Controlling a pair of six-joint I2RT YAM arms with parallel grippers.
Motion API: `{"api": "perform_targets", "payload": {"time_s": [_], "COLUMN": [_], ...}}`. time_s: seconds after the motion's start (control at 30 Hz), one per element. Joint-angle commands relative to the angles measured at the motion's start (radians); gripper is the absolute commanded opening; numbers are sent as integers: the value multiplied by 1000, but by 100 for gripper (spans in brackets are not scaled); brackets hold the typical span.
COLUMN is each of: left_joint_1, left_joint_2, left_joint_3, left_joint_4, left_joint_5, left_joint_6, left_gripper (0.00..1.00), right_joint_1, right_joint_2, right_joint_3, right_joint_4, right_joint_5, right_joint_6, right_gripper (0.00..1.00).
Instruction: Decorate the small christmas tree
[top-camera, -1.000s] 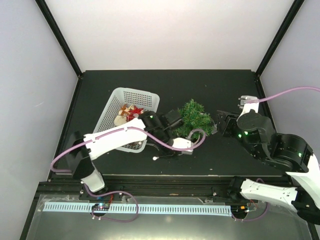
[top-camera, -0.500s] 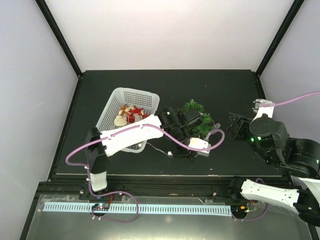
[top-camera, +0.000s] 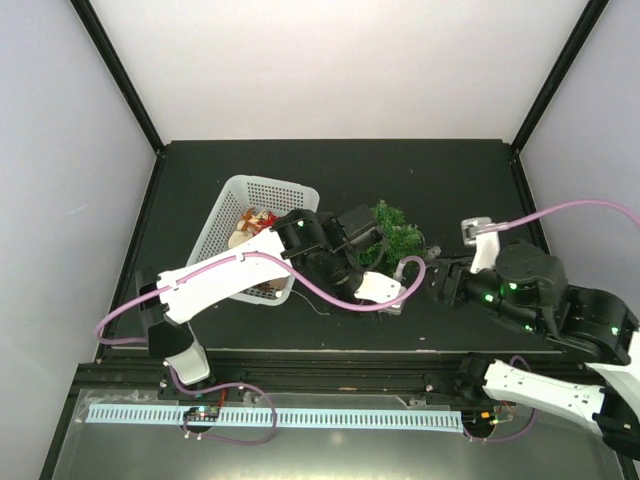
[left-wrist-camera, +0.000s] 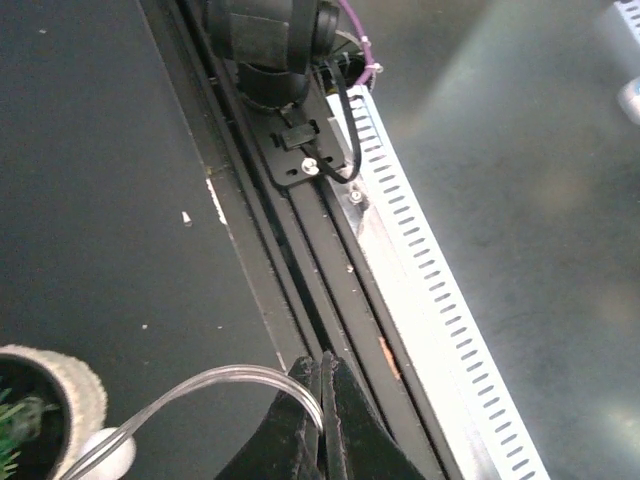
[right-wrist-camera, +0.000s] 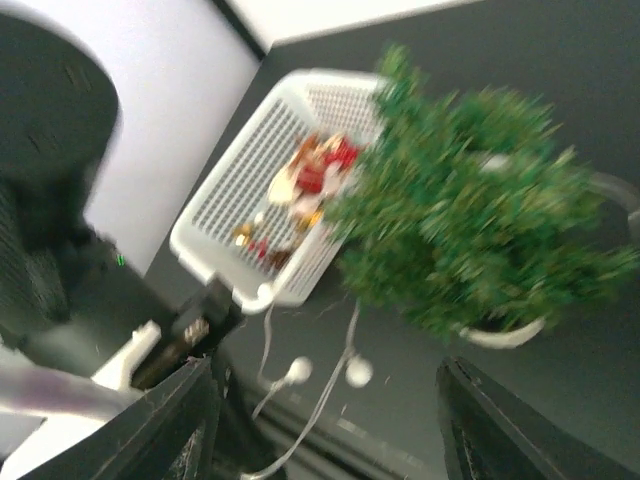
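The small christmas tree (top-camera: 398, 232), dark green in a whitish pot, stands right of the basket; it also shows in the right wrist view (right-wrist-camera: 470, 210). Its pot rim (left-wrist-camera: 60, 385) shows in the left wrist view. My left gripper (top-camera: 390, 300) is just in front of the tree, shut (left-wrist-camera: 326, 420) on a clear light cord (left-wrist-camera: 200, 385) that loops to a white bulb (left-wrist-camera: 105, 455). The cord also arches beside the tree (top-camera: 408, 264). My right gripper (top-camera: 438, 282) is open and empty (right-wrist-camera: 330, 440), right of the tree. Two white bulbs (right-wrist-camera: 298, 372) lie on the table.
A white mesh basket (top-camera: 232, 205) holding red, gold and cream ornaments (right-wrist-camera: 315, 170) stands left of the tree. The left arm lies across its front part. The table's front rail (left-wrist-camera: 300, 260) and a perforated white strip (left-wrist-camera: 440, 300) run along the near edge.
The right arm has swung in from the right, close to the tree. The left arm went right along the tree's front, then drew back a little left, still holding the cord.
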Motion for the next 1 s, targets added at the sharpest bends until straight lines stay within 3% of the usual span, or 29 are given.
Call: {"api": "perform_targets", "payload": {"time_s": [0.0,0.2,0.5,0.63,0.83,0.97], "left_joint_1": [-3,-6,-8,-8,-8,-8], "left_joint_2": [-33,-40,-29,-37,-43,-47], "left_joint_3": [-10,-8,1,-7,-10,-12], "left_joint_4": [63,92,104,106,107,106], "left_joint_5": [-70,-139,-179,-185,-199,-209], "left_joint_6": [14,-3,-9,-9,-10,-8], "left_gripper": [2,2,1,2,2,2], "right_joint_1": [3,0,-4,-4,-5,-5], "right_joint_2": [17,-35,-29,-67,-104,-100], "right_joint_3": [-117,-275,-299,-329,-458,-466], "right_joint_4": [85,227,263,247,373,388], "right_joint_5": [-286,-376,-484,-469,-560,-567], "right_joint_6": [61,215,334,368,451,464], "right_gripper": [61,60,57,51,42,41]}}
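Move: The light string pinched in the left fingertips lies about 10 cm to the right hand's left, 5 cm back and 11 cm lower. The tree is some 4 cm ahead of the right hand, 8 cm left and 26 cm lower. From the left hand, which already holds the string, the tree is about 10 cm straight ahead and 15 cm lower; the basket sits 20 cm ahead, 25 cm left and 21 cm lower. Right hand dips about 10 cm down, leftward and back towards the left-held string, tipping down, its open fingers narrowing. ##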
